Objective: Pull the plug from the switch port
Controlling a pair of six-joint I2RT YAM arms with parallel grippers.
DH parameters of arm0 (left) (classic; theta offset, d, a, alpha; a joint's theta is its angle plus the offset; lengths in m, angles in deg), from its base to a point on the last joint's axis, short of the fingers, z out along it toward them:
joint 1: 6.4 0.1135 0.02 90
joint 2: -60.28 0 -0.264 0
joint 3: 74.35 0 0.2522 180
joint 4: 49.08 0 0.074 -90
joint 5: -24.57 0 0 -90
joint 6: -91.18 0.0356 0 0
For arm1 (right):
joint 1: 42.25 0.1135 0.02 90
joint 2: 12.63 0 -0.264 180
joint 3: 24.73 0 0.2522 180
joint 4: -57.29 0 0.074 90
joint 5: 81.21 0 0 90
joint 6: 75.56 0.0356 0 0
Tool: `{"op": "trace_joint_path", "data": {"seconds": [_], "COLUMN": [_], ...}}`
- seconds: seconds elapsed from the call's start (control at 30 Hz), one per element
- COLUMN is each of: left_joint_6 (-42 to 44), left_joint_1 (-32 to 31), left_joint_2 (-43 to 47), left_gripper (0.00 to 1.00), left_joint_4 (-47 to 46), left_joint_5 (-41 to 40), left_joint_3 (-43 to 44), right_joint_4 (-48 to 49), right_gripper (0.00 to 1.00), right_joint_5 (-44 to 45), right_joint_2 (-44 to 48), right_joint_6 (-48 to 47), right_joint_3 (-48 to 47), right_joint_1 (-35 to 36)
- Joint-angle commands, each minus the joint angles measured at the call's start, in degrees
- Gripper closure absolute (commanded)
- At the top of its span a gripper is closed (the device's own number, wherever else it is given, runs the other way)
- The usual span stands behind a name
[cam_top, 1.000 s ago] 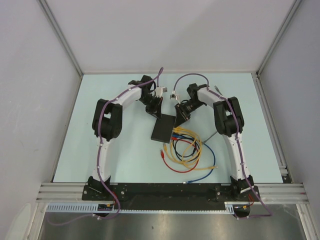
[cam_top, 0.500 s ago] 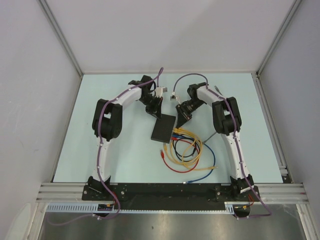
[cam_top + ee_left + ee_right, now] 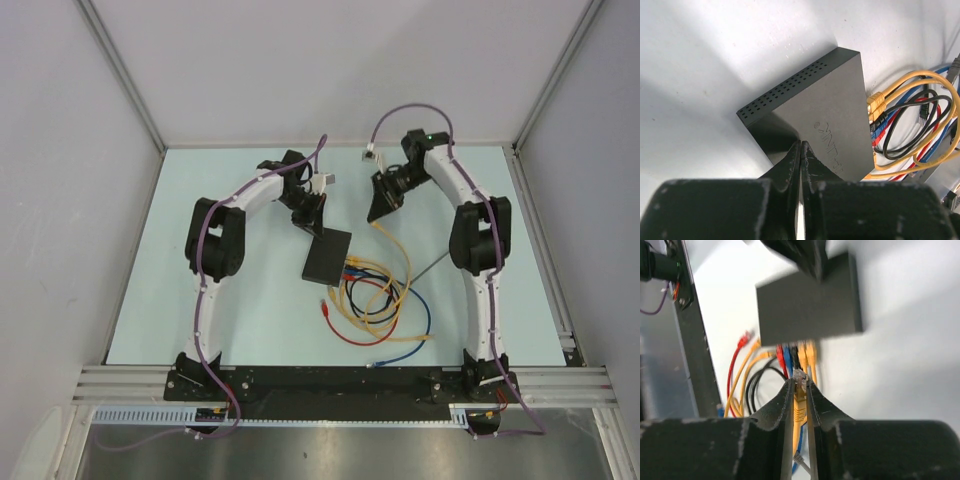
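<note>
The matte-black switch (image 3: 328, 256) lies flat at mid-table, its socket edge facing the cable heap. My left gripper (image 3: 310, 222) is shut and empty, its tips resting on the switch's far end; the left wrist view shows them (image 3: 801, 145) on the switch's top (image 3: 820, 110). My right gripper (image 3: 379, 213) is shut on a yellow plug (image 3: 800, 399), held in the air apart from the switch (image 3: 807, 302). Its yellow cable (image 3: 399, 250) trails back to the heap. Red, blue, black and two yellow plugs (image 3: 796, 354) sit at the socket edge.
A tangle of yellow, red, blue and black cables (image 3: 378, 302) lies near-right of the switch, with a loose red plug (image 3: 327, 308) at its left. A thin grey cable (image 3: 430, 265) runs toward the right arm. Enclosure walls ring the table.
My right gripper has pulled away from the switch's socket edge, up and to the far right, taking the yellow plug out with it. The left gripper and the switch have stayed put.
</note>
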Motion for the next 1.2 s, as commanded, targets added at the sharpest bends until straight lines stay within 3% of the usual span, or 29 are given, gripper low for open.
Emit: {"op": "trace_joint_path", "data": {"seconds": [0.0,0.17,0.3,0.4,0.73,0.97,1.13,1.17], "left_joint_6": [0.8,0.5,0.4,0.3,0.3,0.4,0.6,0.6], "left_joint_1": [-0.5,-0.4,-0.4,-0.2,-0.1,-0.1,-0.1,-0.1], "left_joint_2": [-2.7,-3.3,-3.2,-3.2,-3.3,-3.2,-3.0,-2.9], "left_gripper": [0.94,0.94,0.94,0.94,0.94,0.93,0.93,0.92], "left_joint_4": [-0.4,-0.6,-0.7,-0.7,-0.7,-0.6,-0.4,-0.4], "left_joint_5": [-2.2,-1.6,-1.3,-1.1,-1.3,-1.7,-1.8,-1.9], "left_joint_3": [1.9,2.5,2.5,2.6,2.5,2.2,2.1,2.1], "right_joint_4": [-3.9,-3.7,8.8,12.3,20.8,30.4,35.0,35.2], "right_gripper": [0.94,0.95,0.96,0.96,0.96,0.96,0.94,0.89], "right_joint_5": [0.9,15.4,29.7,39.2,54.6,58.3,60.7,60.8], "right_joint_2": [8.5,7.1,6.5,5.7,-0.3,-3.1,-6.5,-7.1], "right_joint_6": [-0.3,-3.0,3.7,1.2,-10.3,-18.1,-18.4,-16.9], "right_joint_3": [-8.6,-5.7,-0.7,-0.7,-5.4,-5.3,-8.9,-10.5], "right_joint_1": [0.2,-1.8,-3.4,-3.2,-4.8,-5.3,-6.4,-6.5]}}
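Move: The right gripper already holds the unplugged yellow plug, about 11 cm above the table. It goes towards the loose grey plug, some 22 cm ahead, 18 cm to its right and 10 cm lower. The switch lies about 6 cm back, 10 cm left and 9 cm below; the cable coil sits some 17 cm back and level sideways, 10 cm lower. From the left hand, the switch's middle is 6 cm back, 2 cm right and 3 cm below; the grey plug is about 21 cm ahead and 29 cm right. Keep the yellow plug pinched in the right gripper and lift it roughly 9 cm more. Then swing it right and forward, away from the switch and towards the grey plug, sinking again to end about 19 cm farther out and as far right. Tip the wrist from pointing left to mostly down and slightly forward. Leave the closed left fingers resting on the switch's far edge. ##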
